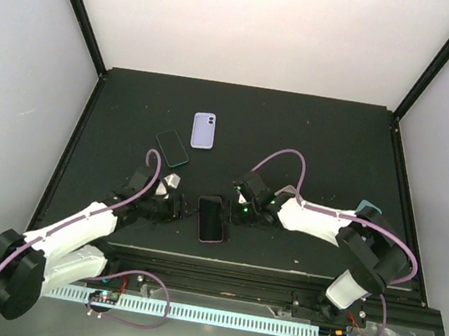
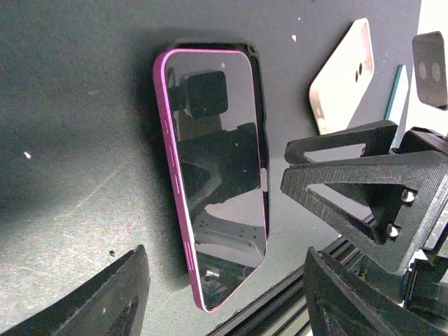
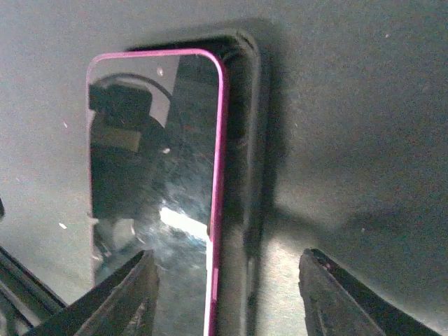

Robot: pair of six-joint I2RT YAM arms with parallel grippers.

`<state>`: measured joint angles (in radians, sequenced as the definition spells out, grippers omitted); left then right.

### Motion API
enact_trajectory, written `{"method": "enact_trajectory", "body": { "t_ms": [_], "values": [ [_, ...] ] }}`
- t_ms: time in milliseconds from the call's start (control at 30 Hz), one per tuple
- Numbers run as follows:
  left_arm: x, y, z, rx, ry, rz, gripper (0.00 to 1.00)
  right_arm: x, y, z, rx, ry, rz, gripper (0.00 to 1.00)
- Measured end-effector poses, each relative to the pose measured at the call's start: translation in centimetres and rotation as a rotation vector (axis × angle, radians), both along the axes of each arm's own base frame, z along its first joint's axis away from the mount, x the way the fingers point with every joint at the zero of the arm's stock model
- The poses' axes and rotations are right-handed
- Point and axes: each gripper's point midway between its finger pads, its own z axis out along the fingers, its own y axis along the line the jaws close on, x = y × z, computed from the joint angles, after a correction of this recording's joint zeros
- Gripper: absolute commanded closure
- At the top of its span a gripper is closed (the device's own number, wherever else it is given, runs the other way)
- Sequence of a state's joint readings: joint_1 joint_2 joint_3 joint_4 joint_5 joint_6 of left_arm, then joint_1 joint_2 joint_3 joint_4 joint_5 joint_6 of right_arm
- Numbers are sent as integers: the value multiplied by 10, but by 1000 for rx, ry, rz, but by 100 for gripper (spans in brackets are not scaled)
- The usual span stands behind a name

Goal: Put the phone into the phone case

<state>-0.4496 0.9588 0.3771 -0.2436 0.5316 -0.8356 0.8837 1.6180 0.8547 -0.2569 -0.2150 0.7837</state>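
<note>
The phone, dark-screened with a pink frame, lies face up near the table's front edge. It sits in a black phone case whose rim stands out along one long side and round the far corner; the pink frame rides above the rim there. My left gripper is just left of the phone, and in the left wrist view the left gripper is open, astride the phone's near end without touching it. My right gripper is at the phone's right, open over the phone's edge and the case wall.
A lilac phone case and a dark teal-rimmed one lie farther back. A white case lies beyond the right gripper's black fingers. The table's front rail runs close to the phone's near end.
</note>
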Motion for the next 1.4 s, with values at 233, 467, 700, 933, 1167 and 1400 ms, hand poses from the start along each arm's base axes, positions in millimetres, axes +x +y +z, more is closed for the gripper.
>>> {"method": "enact_trajectory", "body": {
  "t_ms": [233, 467, 700, 933, 1167, 1400],
  "values": [
    [2, -12, -10, 4, 24, -2, 45, -6, -3, -10, 12, 2, 45, 58],
    [-3, -21, -32, 40, 70, -29, 53, -10, 1, -15, 42, 7, 70, 67],
    [-8, -24, -52, 99, 114, -45, 69, -13, 2, -18, 60, 17, 75, 78],
    [-2, -29, -48, 110, 79, -46, 81, -16, 4, -20, 106, 27, 69, 78],
    [5, -33, -45, 121, 57, -42, 84, -17, 6, -21, 141, 38, 51, 78],
    [5, -35, -52, 150, 90, -49, 86, -16, 6, -22, 166, 48, 20, 80]
  ]
}}
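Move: The pink-edged phone lies askew on its black phone case, about 8 cm to the left gripper's right, level with it and some 6 cm below. The case's middle is about 1 cm farther right than the phone's. From the right gripper the phone is roughly 6 cm left, 2 cm back and 3 cm below. The dark phone lies about 19 cm ahead of the left gripper and 7 cm to its left; the beige case is about 7 cm ahead of the right gripper and 12 cm to its right. Bring the left gripper down about 5 cm and 3–4 cm right onto the phone's left long edge, narrowing its fingers almost shut and steepening them a little. Meanwhile sink the right gripper about 2 cm and draw it back 1.5 cm, closing its fingers at the right-hand rim of phone and case, and swing them some 10 degrees flatter towards the left. ##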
